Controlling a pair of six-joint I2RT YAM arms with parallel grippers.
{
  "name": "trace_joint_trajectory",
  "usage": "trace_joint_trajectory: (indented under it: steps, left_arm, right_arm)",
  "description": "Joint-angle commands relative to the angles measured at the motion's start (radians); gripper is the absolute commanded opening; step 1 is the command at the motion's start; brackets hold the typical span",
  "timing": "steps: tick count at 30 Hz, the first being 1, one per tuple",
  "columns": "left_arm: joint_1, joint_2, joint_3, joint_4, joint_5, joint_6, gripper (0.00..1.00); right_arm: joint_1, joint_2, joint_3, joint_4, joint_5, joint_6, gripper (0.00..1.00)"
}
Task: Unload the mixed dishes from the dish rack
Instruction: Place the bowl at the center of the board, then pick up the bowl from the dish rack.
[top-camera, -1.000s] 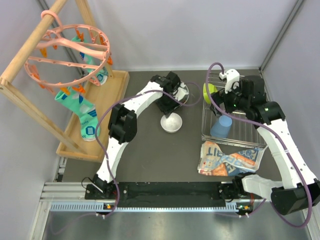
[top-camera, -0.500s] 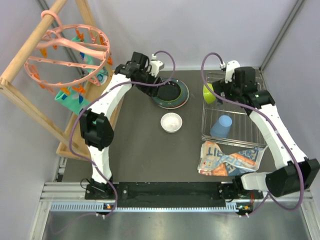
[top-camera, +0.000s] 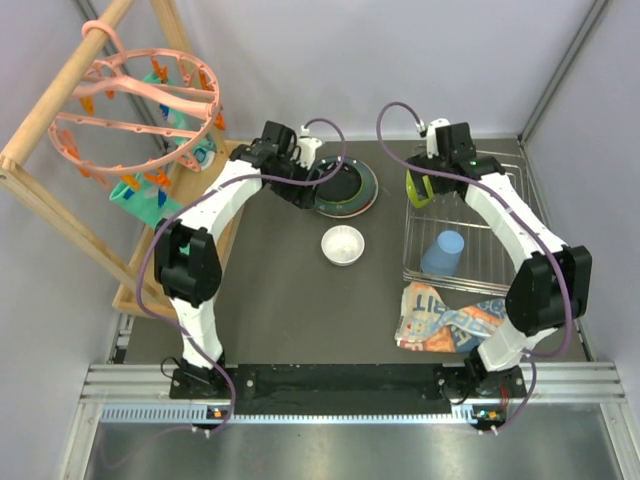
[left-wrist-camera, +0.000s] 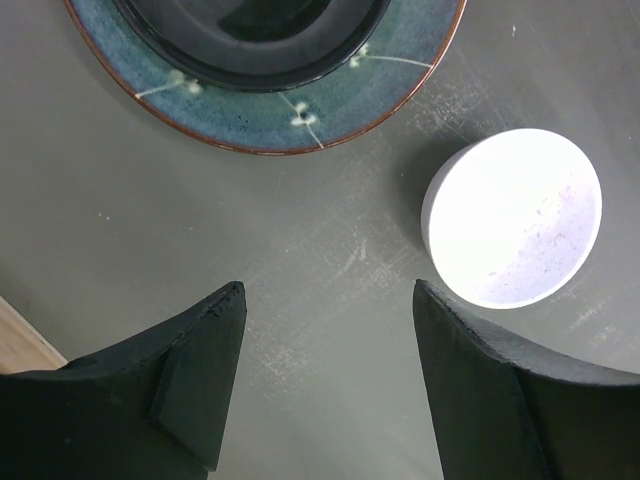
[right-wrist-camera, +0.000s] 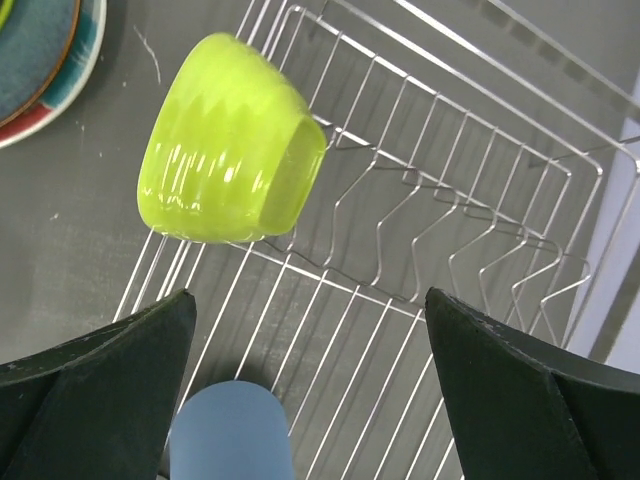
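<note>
The dish rack (top-camera: 478, 236) stands at the right, with a lime-green cup (top-camera: 414, 187) lying on its side at its far left edge and a light blue cup (top-camera: 443, 252) upside down inside. My right gripper (top-camera: 432, 178) hovers open over the rack (right-wrist-camera: 450, 230), the lime cup (right-wrist-camera: 230, 140) just ahead of its fingers and the blue cup (right-wrist-camera: 232, 432) below them. The teal plate (top-camera: 345, 188) and the white bowl (top-camera: 342, 244) rest on the table. My left gripper (top-camera: 303, 186) is open and empty above bare table, left of the plate (left-wrist-camera: 270, 120) and bowl (left-wrist-camera: 515, 230).
A printed packet (top-camera: 460, 318) lies in front of the rack. A wooden frame with a pink clip ring (top-camera: 135, 100) and hanging socks stands on a wooden tray (top-camera: 215, 215) at the left. Grey walls close the back and the right side.
My left gripper left the white bowl on the table, swung back to the plate's left side and opened wider. My right gripper moved to the rack's far left, over the lime cup.
</note>
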Motion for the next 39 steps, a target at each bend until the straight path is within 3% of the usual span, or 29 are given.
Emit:
trace_joint_trajectory:
  steps: [1,19,32,39]
  left_arm:
    - [0.007,-0.083,-0.015,0.064,0.017,-0.019,0.72]
    - [0.012,-0.108,-0.035,0.067,0.007,-0.017,0.72]
    - [0.022,-0.114,-0.061,0.080,0.002,-0.016,0.72]
    - [0.027,-0.118,-0.074,0.086,0.005,-0.016,0.72]
  right_arm:
    - [0.026,0.031,0.083,0.043,0.008,0.018,0.97]
    - [0.092,0.193,0.203,0.003,0.000,0.059,0.99]
    - [0.101,0.287,0.226,0.010,0.108,0.068,0.99]
    - [0.101,0.285,0.223,0.009,0.108,0.073,0.91]
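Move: The right hand, open and empty, has the green bowl in the rack about 7 cm ahead, 4 cm to its left and roughly 12 cm below. The blue cup stands some 16 cm nearer the robot than that bowl and 6 cm to its right, slightly lower; the stacked plates lie about 21 cm to the bowl's left and level with it in reach. From the left hand the green bowl is roughly 32 cm right, 6 cm ahead and 7 cm lower. The right hand comes in over the green bowl, at first carrying forward and to its left by about 5 cm with little loss of height, then sinking more steeply, for some 6 cm of descent in all, with a slight return to the right at the end. Its wrist tips the fingertips about 5 degrees further down, bringing the wide-open fingers closer above the bowl on either side of it, with no closing and no contact to be seen. ##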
